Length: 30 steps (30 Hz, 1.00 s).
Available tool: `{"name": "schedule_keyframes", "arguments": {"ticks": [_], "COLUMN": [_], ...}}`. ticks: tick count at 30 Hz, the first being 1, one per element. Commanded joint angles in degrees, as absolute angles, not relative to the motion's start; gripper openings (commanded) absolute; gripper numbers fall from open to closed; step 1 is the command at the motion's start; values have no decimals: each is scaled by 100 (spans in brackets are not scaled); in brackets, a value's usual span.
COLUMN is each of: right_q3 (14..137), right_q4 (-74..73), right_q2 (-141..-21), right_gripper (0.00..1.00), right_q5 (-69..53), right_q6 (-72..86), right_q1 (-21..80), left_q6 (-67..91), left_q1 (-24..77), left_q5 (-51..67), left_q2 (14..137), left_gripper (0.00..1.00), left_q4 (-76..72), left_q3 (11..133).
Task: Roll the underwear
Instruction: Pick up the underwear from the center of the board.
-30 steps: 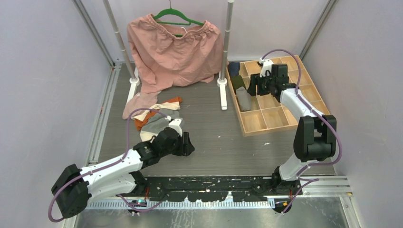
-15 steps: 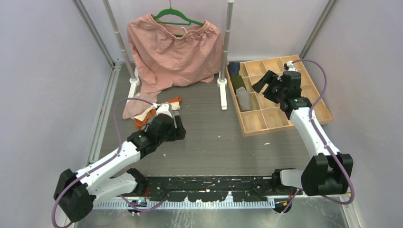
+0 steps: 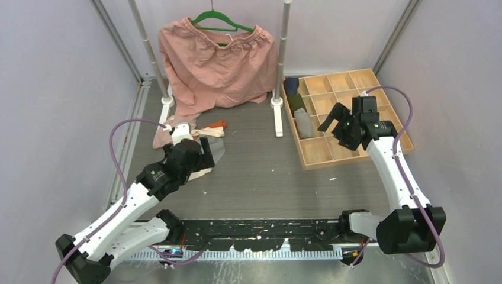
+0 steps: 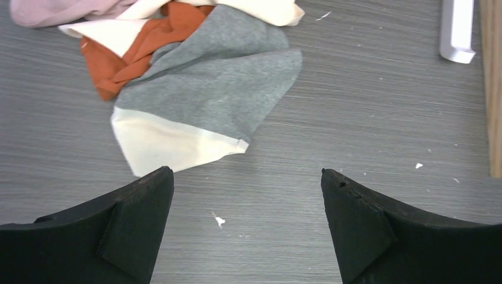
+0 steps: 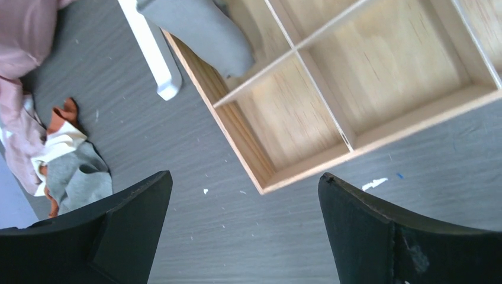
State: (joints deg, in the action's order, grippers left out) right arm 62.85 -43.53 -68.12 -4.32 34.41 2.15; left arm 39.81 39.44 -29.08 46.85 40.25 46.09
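Observation:
The underwear lies in a loose pile on the left of the table. In the left wrist view a grey piece with a cream band lies on top of an orange one, with a dusty pink one at the far left. My left gripper hangs just short of the grey piece's near corner, open and empty. My right gripper hovers over the near left part of the wooden tray, open with nothing in it. A grey roll lies in a tray cell.
A large salmon-pink garment hangs from a green hanger on a rack with two posts; one white foot stands beside the tray. Dark green and navy rolls fill cells in the tray's left column. Walls close in both sides.
My left arm has swung left and forward to the underwear pile, jaws widening. My right arm has drawn back from the tray's far cells toward its near edge, jaws also widening.

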Motion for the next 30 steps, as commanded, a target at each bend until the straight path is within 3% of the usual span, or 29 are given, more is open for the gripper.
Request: {"name": "schedule_keyframes", "arguments": {"ticks": [1,7,16,30], "right_q3": [6320,6045,5687,5436], "right_q4": [-4835,-5159,-5079,-4676], "right_q2": [-6396,-5896,-5615,-5316], "right_gripper": [100,100,99,95], "right_q5": [-558,-786,-1216,-1741], "right_q6": [3269,3028,2854,2684], "right_q1": [219,220,220,220], "left_q6": [3838,3814,3999,4011], "left_q1": [3903,3858,3752,3369], "left_q5": [-3347,-3076,-2982,-2708], "left_q2": [4545,5482,7272,8366], "left_gripper": [96,89,67,67], "left_q4": [4278,3582,2871,2194], "left_q3": [4556,4369,4356,4289]}}
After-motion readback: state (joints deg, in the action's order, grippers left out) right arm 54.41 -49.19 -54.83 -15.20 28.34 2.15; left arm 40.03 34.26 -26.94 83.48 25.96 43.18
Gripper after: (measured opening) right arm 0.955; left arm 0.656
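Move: The grey underwear with the cream waistband lies about 8 cm ahead of the left hand and 1 cm to its left, roughly 17 cm lower. The rust cloth is some 5 cm farther out than the underwear and 3 cm to its left. The pink cloth lies about 15 cm ahead of the hand and 10 cm left. From the right hand the underwear is about 43 cm to the left, level with it in reach. Down goes the left hand, about 15 cm and easing off near the end, with a slight reach forward, towards the near right corner of the grey underwear's waistband. The wrist tips some 20 degrees further downward and rolls left side up, while the fingers narrow by about a third, still open. The right hand stays high and wide open, drawing back about 7 cm with a small drift left. ##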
